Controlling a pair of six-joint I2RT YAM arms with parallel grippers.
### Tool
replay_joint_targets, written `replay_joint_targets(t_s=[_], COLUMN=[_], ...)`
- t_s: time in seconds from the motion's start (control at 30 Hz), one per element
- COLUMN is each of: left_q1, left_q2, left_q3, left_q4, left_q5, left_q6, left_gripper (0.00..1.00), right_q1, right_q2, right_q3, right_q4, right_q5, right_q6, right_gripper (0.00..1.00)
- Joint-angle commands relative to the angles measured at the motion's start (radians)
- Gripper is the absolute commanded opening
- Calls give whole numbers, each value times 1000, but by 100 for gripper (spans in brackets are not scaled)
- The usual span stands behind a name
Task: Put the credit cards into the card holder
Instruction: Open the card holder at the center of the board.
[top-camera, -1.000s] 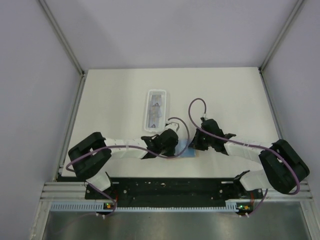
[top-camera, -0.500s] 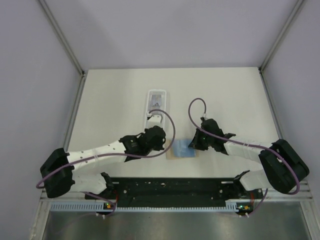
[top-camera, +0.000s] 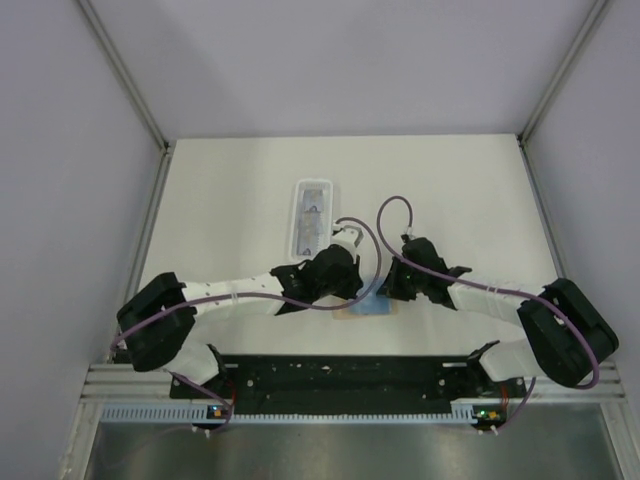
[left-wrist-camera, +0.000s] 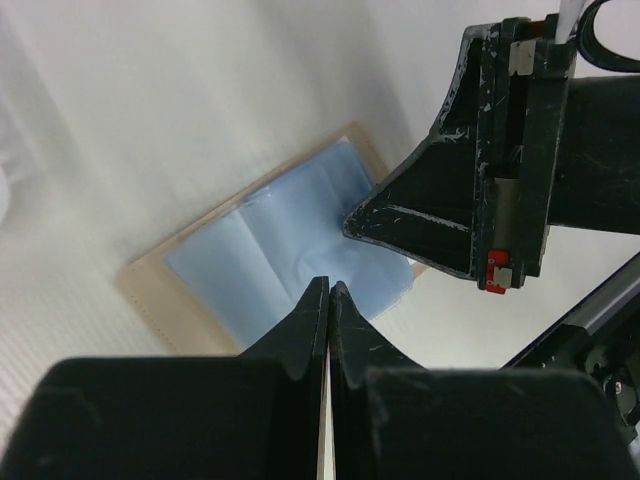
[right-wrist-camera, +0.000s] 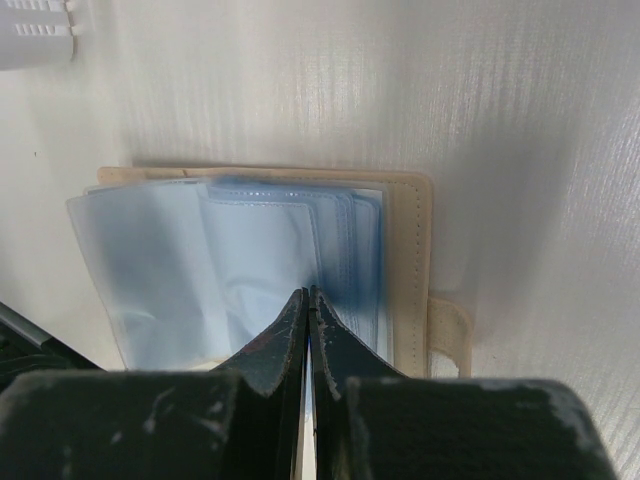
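The card holder (top-camera: 366, 306) lies open on the table, tan rim down and light blue sleeves (right-wrist-camera: 250, 250) up, its closing tab (right-wrist-camera: 450, 335) at the right in the right wrist view. My right gripper (right-wrist-camera: 307, 292) is shut, its tips on the blue sleeves. My left gripper (left-wrist-camera: 328, 285) is shut too, with nothing seen held, and hovers over the holder's blue inside (left-wrist-camera: 270, 245), close to the right gripper's black body (left-wrist-camera: 480, 200). From above both grippers, left (top-camera: 350, 291) and right (top-camera: 384, 292), meet at the holder. The credit cards (top-camera: 312, 214) lie in the clear tray.
The long clear plastic tray (top-camera: 298, 240) stands just behind the holder, left of centre; its ribbed end (right-wrist-camera: 35, 30) shows in the right wrist view. Both arms' purple cables (top-camera: 390, 205) loop over the middle. Metal frame posts edge the table's left and right sides.
The left arm swung out to the tray's near end half a second ago and has come back over the holder, shut throughout. The right arm has not moved.
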Motion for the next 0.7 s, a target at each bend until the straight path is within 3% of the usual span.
replay_joint_targets(t_s=[0.0,0.67], left_q1=[0,0], left_q2=[65,146], left_q3=[-7,-99], left_q4=[140,102], left_q5=[61,14], left_q6=[-1,-84], left_gripper=[0,0], right_q1=[12,11], right_q2=[5,-126], right_q3=[1,59], right_q4=[-62,-298], right_q5=[62,266], right_q6=[-9,-38], right_gripper=[0,0])
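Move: The open card holder lies under both hands. Its left half is about 8 cm below the left fingertips, roughly 1 cm to their left and 1 cm nearer the base. The right half, a stack of blue pockets, lies just under the right fingertips, level both ways, with the left half about 6 cm to its left. The white tray's middle is about 15 cm ahead of the left hand and 9 cm to its left. Shut fingertips still resting on the blue pocket stack, the right hand drags it some 3.5 cm to the right at the same height, starting late and tilting slightly. The closed left hand sinks about 7 cm onto the holder's left edge, slipping right first, then back and left, away from the right hand, and comes to rest. ##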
